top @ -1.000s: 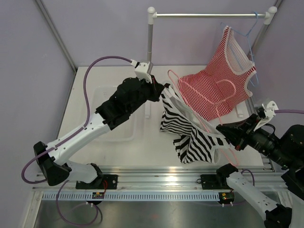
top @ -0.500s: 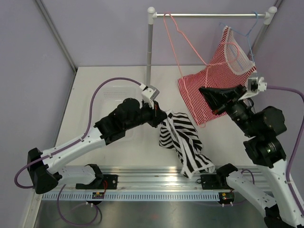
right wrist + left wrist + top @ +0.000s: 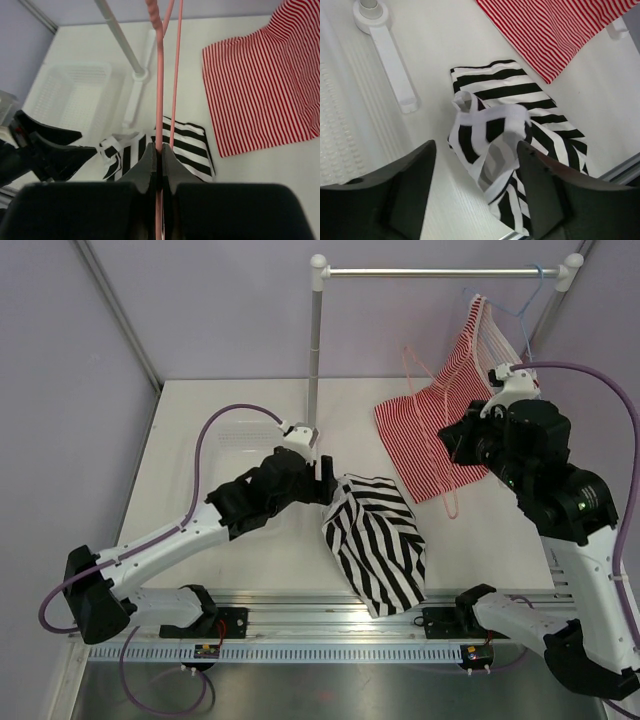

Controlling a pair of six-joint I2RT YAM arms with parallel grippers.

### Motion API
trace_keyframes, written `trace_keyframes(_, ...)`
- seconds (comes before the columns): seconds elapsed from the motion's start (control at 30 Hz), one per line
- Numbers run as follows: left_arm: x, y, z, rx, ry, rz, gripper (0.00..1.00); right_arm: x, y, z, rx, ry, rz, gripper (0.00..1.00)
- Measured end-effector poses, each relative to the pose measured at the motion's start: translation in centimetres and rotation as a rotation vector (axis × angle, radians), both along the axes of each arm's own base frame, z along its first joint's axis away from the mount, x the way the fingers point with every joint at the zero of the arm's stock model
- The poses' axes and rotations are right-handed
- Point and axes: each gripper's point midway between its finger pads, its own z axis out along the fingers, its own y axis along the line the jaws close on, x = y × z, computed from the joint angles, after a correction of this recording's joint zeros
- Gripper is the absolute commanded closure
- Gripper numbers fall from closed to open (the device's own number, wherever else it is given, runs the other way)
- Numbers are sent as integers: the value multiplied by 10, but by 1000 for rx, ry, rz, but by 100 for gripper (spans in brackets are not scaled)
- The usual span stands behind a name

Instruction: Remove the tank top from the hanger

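Observation:
The black and white striped tank top (image 3: 375,545) lies crumpled on the table, off the hanger. It also shows in the left wrist view (image 3: 520,110) and the right wrist view (image 3: 187,142). My left gripper (image 3: 322,478) is open at its left edge; a white-trimmed strap (image 3: 490,117) stands loose between the spread jaws (image 3: 475,185). My right gripper (image 3: 448,445) is shut on the bare pale pink hanger (image 3: 418,390), held in the air above the table to the right. The right wrist view shows the jaws (image 3: 160,150) pinched on the hanger's wire (image 3: 160,75).
A red-and-white finely striped tank top (image 3: 455,425) hangs from a light blue hanger (image 3: 525,310) on the rail (image 3: 440,272), its hem resting on the table. The rail's post (image 3: 315,340) stands behind my left gripper. A clear bin (image 3: 70,95) sits at the left.
My left gripper has opened and the tank top has dropped flat onto the table. My right gripper has carried the bare hanger from near the rail down and to the right.

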Motion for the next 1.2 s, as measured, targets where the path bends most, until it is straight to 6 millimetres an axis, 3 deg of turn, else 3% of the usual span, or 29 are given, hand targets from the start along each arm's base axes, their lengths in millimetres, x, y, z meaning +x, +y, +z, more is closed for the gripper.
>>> trace_keyframes(0.03, 0, 0, -3, 7, 4, -1, 1, 3, -2, -7, -32, 31, -15, 100)
trace_keyframes(0.17, -1, 0, -6, 16, 19, -3, 1, 32, -4, -14, -122, 92, -64, 100)
trace_keyframes(0.33, -7, 6, 2, 10, 11, -13, 1, 95, -2, -8, -165, 115, -122, 100)
trace_keyframes(0.47, -17, 20, 16, 7, -10, -20, 1, 132, -7, 5, -172, 101, -157, 100)
trace_keyframes(0.6, -27, 31, 28, -6, -27, -32, 1, 161, -26, 33, -144, 41, -200, 100)
trace_keyframes(0.8, -39, 43, 35, -23, -42, -44, 1, 187, -38, 41, -138, 17, -200, 100)
trace_keyframes(1.0, -46, 53, 40, -19, -52, -49, 1, 210, -31, 11, -166, 81, -160, 100)
trace_keyframes(1.17, -47, 54, 41, -19, -59, -57, 1, 214, -30, -12, -179, 146, -148, 100)
trace_keyframes(1.2, -48, 53, 41, -17, -58, -62, 1, 214, -30, -16, -181, 156, -147, 93)
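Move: The pink hanger is already in the right hand, bare; the rack's rail, where it is taken, lies some 26 cm ahead of that hand, 2 cm right and 14 cm higher. The red-striped top hangs about 18 cm ahead, 6 cm right and 18 cm below; its blue hanger is 25 cm ahead, 17 cm right and 9 cm above. From the left hand the tank top's middle is roughly 5 cm back, 9 cm right and 18 cm below; the basket is 8 cm ahead, 22 cm left and 20 cm below. The pink hanger, still pinched shut in the right fingers, is carried about 21 cm forward to the rail and slightly right, lifted some 5 cm on the way and lowered about 6 cm at the end to hook it over the bar. Meanwhile the left fingers finish opening wide over the tank top's strap, and that hand backs off about 5 cm each back and left, then up. ##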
